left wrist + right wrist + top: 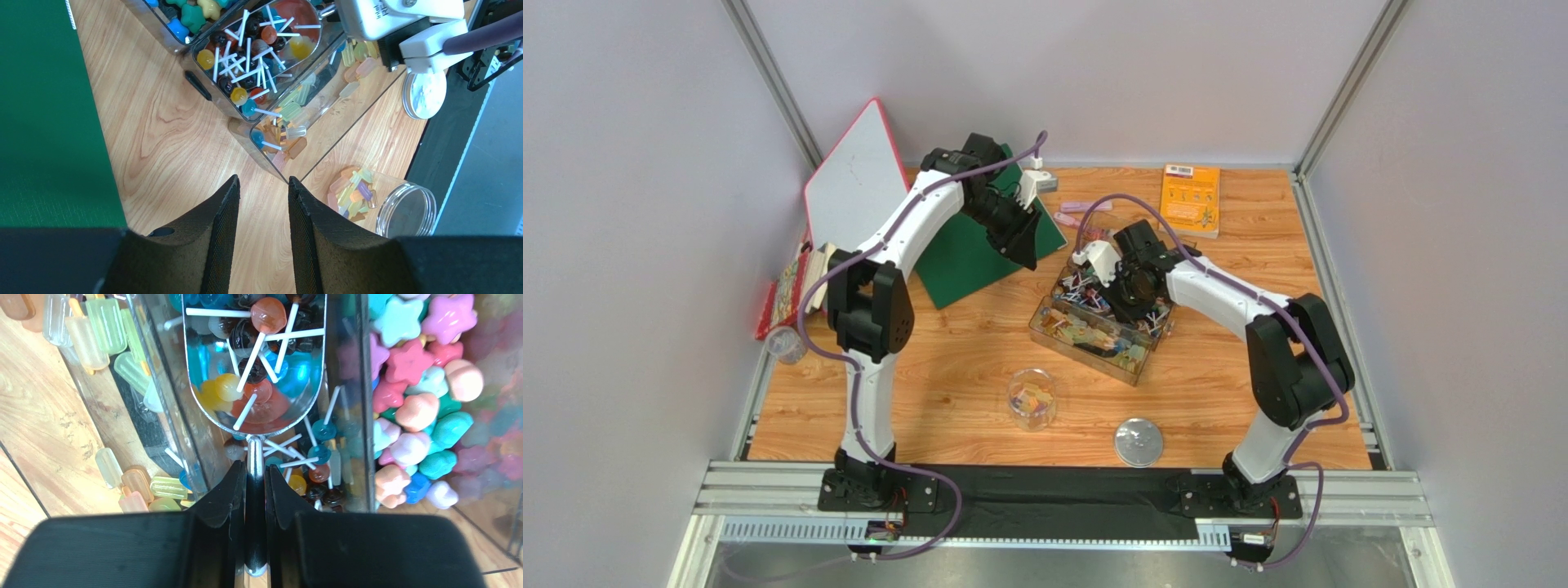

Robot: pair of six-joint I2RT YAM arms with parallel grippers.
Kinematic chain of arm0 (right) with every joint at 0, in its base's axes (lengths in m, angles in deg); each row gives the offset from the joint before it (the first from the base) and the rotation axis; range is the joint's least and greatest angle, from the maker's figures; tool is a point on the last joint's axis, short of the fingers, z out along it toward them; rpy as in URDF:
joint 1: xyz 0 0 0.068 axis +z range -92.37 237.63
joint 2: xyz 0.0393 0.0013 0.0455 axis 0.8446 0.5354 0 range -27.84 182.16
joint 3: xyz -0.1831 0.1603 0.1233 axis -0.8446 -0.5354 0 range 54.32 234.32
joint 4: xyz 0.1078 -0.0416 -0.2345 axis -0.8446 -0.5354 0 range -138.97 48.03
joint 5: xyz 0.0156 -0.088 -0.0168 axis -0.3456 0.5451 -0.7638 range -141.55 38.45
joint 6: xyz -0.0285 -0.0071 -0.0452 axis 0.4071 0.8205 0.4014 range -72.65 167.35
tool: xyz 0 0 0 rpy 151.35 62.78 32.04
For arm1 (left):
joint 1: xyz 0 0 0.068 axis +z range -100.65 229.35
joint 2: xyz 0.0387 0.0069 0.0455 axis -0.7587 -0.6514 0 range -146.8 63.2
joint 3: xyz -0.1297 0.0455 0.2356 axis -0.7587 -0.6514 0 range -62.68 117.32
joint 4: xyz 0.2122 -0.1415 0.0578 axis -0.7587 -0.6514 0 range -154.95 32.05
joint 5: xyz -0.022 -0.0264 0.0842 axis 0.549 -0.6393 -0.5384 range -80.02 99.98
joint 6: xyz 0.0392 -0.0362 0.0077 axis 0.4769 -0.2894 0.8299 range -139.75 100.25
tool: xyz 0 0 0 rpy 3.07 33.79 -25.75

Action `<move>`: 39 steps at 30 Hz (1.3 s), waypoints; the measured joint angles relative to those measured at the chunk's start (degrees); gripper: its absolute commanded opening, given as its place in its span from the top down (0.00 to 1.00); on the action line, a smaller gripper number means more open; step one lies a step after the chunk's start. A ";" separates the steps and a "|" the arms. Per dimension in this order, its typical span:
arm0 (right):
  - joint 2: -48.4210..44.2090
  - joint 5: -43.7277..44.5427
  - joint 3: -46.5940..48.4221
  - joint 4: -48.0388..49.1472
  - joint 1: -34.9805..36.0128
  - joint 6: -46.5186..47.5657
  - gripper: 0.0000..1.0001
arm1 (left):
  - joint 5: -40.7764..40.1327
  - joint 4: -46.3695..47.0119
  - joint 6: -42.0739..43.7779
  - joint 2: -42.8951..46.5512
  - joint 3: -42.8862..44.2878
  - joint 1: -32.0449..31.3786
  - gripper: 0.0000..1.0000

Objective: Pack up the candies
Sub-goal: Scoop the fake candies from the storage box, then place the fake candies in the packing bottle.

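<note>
The candies fill a clear compartmented box (1097, 328) at mid-table. Lollipops (319, 459) with white sticks fill its middle compartment, star-shaped sweets (417, 386) lie in the compartment behind them and ice-lolly shapes (92, 337) in the one in front. My right gripper (255, 468) is shut on the handle of a metal scoop (255, 367). The scoop sits in the lollipop compartment, loaded with several lollipops. My left gripper (264, 184) hangs open and empty over bare wood, just short of the box corner (279, 168). It also shows in the top view (1020, 230), at the green mat's edge.
A clear jar (1032, 398) holding a few pastel candies (353, 190) stands in front of the box, with its round lid (1139, 441) to the right. A green mat (977, 251), a white board (854, 172), an orange booklet (1192, 199) and pink strips (1081, 208) lie at the back.
</note>
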 measured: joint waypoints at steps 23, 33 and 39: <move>-16.15 -9.33 -20.22 19.61 -5.90 -0.57 1.00 | -3.89 -3.63 2.56 1.88 0.83 0.00 0.59; -26.56 -12.61 -20.48 11.98 -7.23 5.70 1.00 | -11.39 -0.59 2.54 7.08 -2.03 0.00 0.57; -28.94 -14.03 -16.31 0.11 -5.73 14.86 1.00 | -16.68 2.45 0.98 18.01 -12.98 0.02 0.57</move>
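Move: The right hand still grips the scoop, its bowl full of lollipops in the candy box. The glass jar stands about 16 cm to its left, 14 cm back and 3 cm lower. The lollipop tray's middle is some 2 cm ahead, 2 cm left and 4 cm below; the ice-pop tray 5 cm back, 6 cm left. From the left hand the jar is about 23 cm back, 1 cm right and 12 cm below. Right hand lifts the loaded scoop some 7 cm, drawing back 6 from the lollipops; left hand retreats left. ##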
